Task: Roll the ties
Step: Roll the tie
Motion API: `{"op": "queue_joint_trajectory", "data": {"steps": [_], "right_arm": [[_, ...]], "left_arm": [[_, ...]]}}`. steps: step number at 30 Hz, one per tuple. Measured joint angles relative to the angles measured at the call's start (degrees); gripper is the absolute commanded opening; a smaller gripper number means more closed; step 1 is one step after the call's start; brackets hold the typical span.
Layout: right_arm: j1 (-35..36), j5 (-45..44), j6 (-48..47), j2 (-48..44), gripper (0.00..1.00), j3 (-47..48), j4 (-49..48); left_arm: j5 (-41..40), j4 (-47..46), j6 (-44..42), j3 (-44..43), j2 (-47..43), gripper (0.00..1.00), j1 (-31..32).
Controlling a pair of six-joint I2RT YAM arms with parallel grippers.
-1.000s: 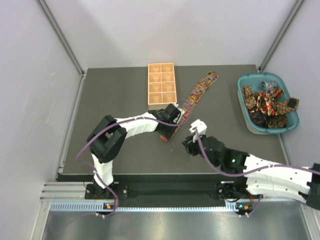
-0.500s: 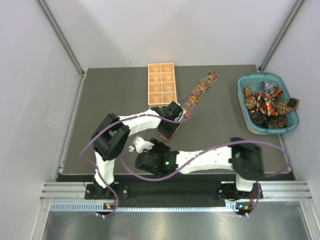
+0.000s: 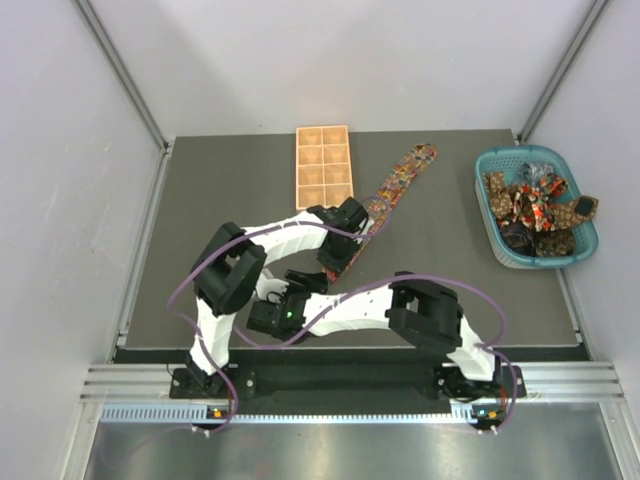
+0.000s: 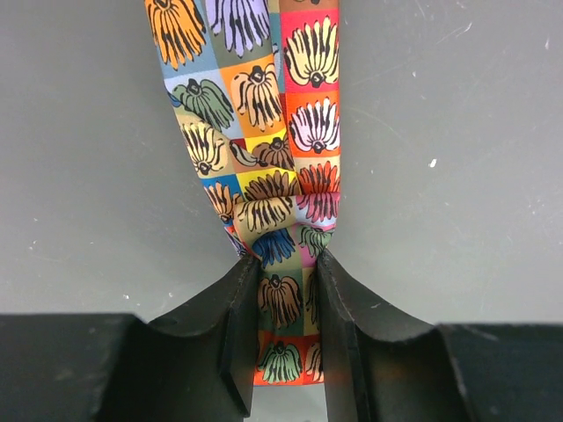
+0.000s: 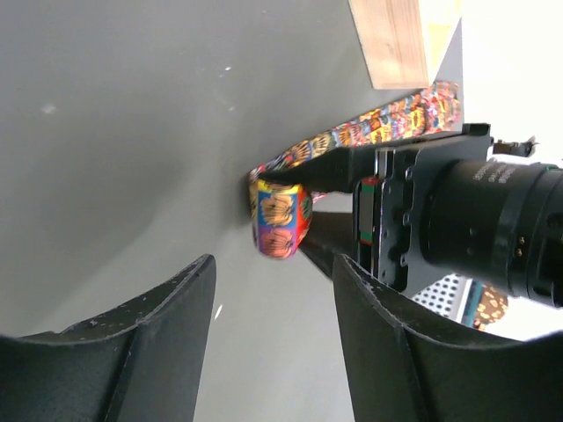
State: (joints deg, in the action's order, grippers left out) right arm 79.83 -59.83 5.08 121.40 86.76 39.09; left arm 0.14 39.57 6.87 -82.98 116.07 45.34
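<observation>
One tie, printed in small bright squares, lies diagonally on the dark table from near the tray toward the middle. My left gripper is shut on its narrow near end; in the left wrist view the fabric is bunched between the fingers and runs away up the frame. My right gripper has reached across to just left of that end. It stands open and holds nothing, and in its wrist view the tie's folded tip sits just ahead of the gripper. More ties are piled in the basket.
A tan wooden tray with several compartments stands at the back centre, close to the tie's middle. A teal basket sits at the right edge. The two arms cross low over the near half of the table, with purple cables looping around them.
The right arm has swung from the right side across the front to the left, ending beside the held tie end with its jaws wider. The left gripper has kept its grip and barely moved.
</observation>
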Motion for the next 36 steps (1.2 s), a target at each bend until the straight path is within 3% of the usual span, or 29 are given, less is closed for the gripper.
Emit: {"op": "queue_joint_trajectory", "data": {"steps": [20, 29, 36], "right_arm": [[-5.81, -1.25, -7.78, 7.02, 0.53, 0.66, -3.56], [-6.64, -3.08, -9.66, 9.22, 0.33, 0.68, -5.01], [-6.91, -5.07, -9.38, 10.49, 0.11, 1.29, -4.90]], "left_arm": [[0.87, 3.98, 0.04, -3.56, 2.25, 0.35, -0.39], [0.92, 4.92, 0.09, -4.55, 2.86, 0.35, -0.44], [0.90, 5.18, 0.31, -4.79, 2.99, 0.36, -0.44]]}}
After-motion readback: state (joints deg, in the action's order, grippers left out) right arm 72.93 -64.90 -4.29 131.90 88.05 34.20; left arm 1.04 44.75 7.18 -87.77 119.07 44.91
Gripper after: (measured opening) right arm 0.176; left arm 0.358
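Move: The tie's near end, already held by the left fingers, lies about 5 cm ahead of the right hand, 3 cm to its right and 5 cm below; from the left hand it pokes out some 2 cm back and 1 cm left, level with it. From the right hand, the middle of the tie's laid-out strip is roughly 20 cm ahead, 14 cm right and 7 cm down, and the wooden box about 27 cm straight ahead, 5 cm lower. Bring the open right gripper forward about 5 cm, down nearly as much and a little right, rolling its left side down some 15 degrees, up to the tie's near end just behind the left fingers. Over the last part, close the right fingers and pinch that end between them. Keep the left gripper in place, shut on the tie. ##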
